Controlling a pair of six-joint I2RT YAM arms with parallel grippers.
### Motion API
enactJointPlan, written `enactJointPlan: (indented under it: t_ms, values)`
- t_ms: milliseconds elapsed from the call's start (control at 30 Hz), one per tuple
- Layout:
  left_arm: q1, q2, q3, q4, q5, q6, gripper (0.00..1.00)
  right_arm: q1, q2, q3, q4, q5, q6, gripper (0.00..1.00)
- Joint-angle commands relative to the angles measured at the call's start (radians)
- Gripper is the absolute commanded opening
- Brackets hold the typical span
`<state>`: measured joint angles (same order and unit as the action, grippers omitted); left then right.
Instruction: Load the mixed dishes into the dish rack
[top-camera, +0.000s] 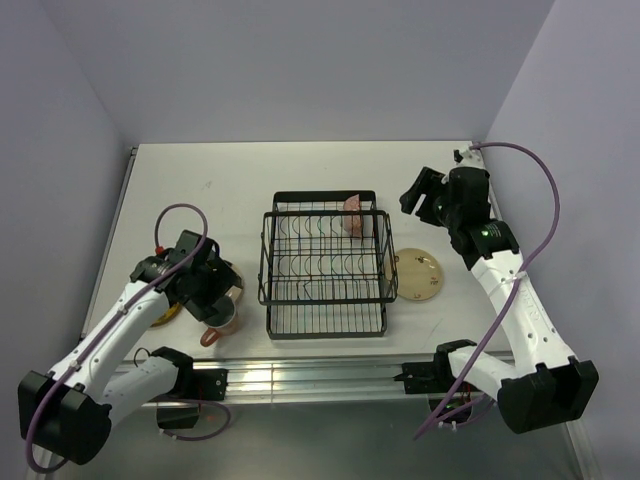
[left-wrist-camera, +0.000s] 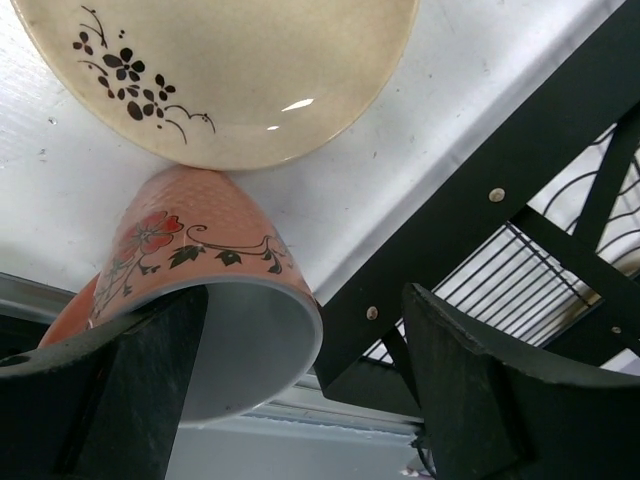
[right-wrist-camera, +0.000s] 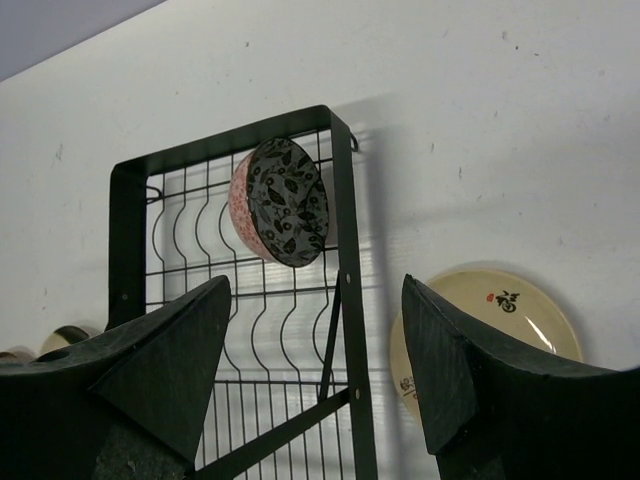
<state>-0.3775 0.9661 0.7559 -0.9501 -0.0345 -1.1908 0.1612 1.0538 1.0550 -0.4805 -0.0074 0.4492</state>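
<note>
The black wire dish rack (top-camera: 325, 265) stands mid-table. A small bowl (top-camera: 352, 213), pink outside and grey-patterned inside (right-wrist-camera: 280, 200), leans on edge in its far right corner. Left of the rack stands a pinkish flowered mug (left-wrist-camera: 190, 250) with a brown handle (top-camera: 210, 337), touching a yellow patterned plate (left-wrist-camera: 220, 70). My left gripper (left-wrist-camera: 305, 300) hangs open over the mug; its rim lies between the jaws, with one finger (left-wrist-camera: 110, 400) across its mouth. One cream plate lies right of the rack (top-camera: 418, 275). My right gripper (right-wrist-camera: 315, 290) is open and empty above the rack's right side (right-wrist-camera: 345, 300).
A metal rail (top-camera: 320, 380) runs along the table's near edge between the arm bases. Pale walls close in the white table (top-camera: 250, 180) at the back and both sides. The rack's frame (left-wrist-camera: 480, 200) stands just right of the mug.
</note>
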Motion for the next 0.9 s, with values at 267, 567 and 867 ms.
enactJointPlan:
  t_ms: [267, 567, 867]
  values:
    - [-0.040, 0.056, 0.059, 0.011, -0.059, 0.063, 0.64, 0.014, -0.071, 0.092, -0.053, 0.014, -0.021, 0.76]
    - [-0.041, 0.029, 0.056, -0.016, -0.090, 0.102, 0.41, 0.043, -0.081, 0.120, -0.072, 0.023, -0.020, 0.76]
    - [-0.047, 0.045, 0.000, -0.012, -0.079, 0.134, 0.46, 0.055, -0.101, 0.119, -0.070, 0.030, -0.009, 0.76]
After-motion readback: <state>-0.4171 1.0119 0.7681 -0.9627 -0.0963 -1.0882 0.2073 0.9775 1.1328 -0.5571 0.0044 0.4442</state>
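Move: The mug stands upright almost under the left hand, which is over the right part of its rim: its middle lies about 2 cm to the left, 2 cm back and 5 cm below. The near beige plate is roughly 8 cm ahead and 4 cm left, the yellow plate 4 cm ahead and 17 cm left, the rack's middle some 24 cm right and 10 cm ahead. From the right hand the mug lies about 46 cm left and 19 cm back, 20 cm lower. Hovering almost in place at the mug's rim, the left hand dips about 1 cm, comes back up and sinks again, turning slightly clockwise while its left side rises a little. Its fingers close from nearly wide open to about half, one inside the mug's mouth, the other drawing in to the outside of its right wall, with no pinch yet. The empty right hand rises about 4 cm and backs 2 cm, away from the bowl in the rack. ##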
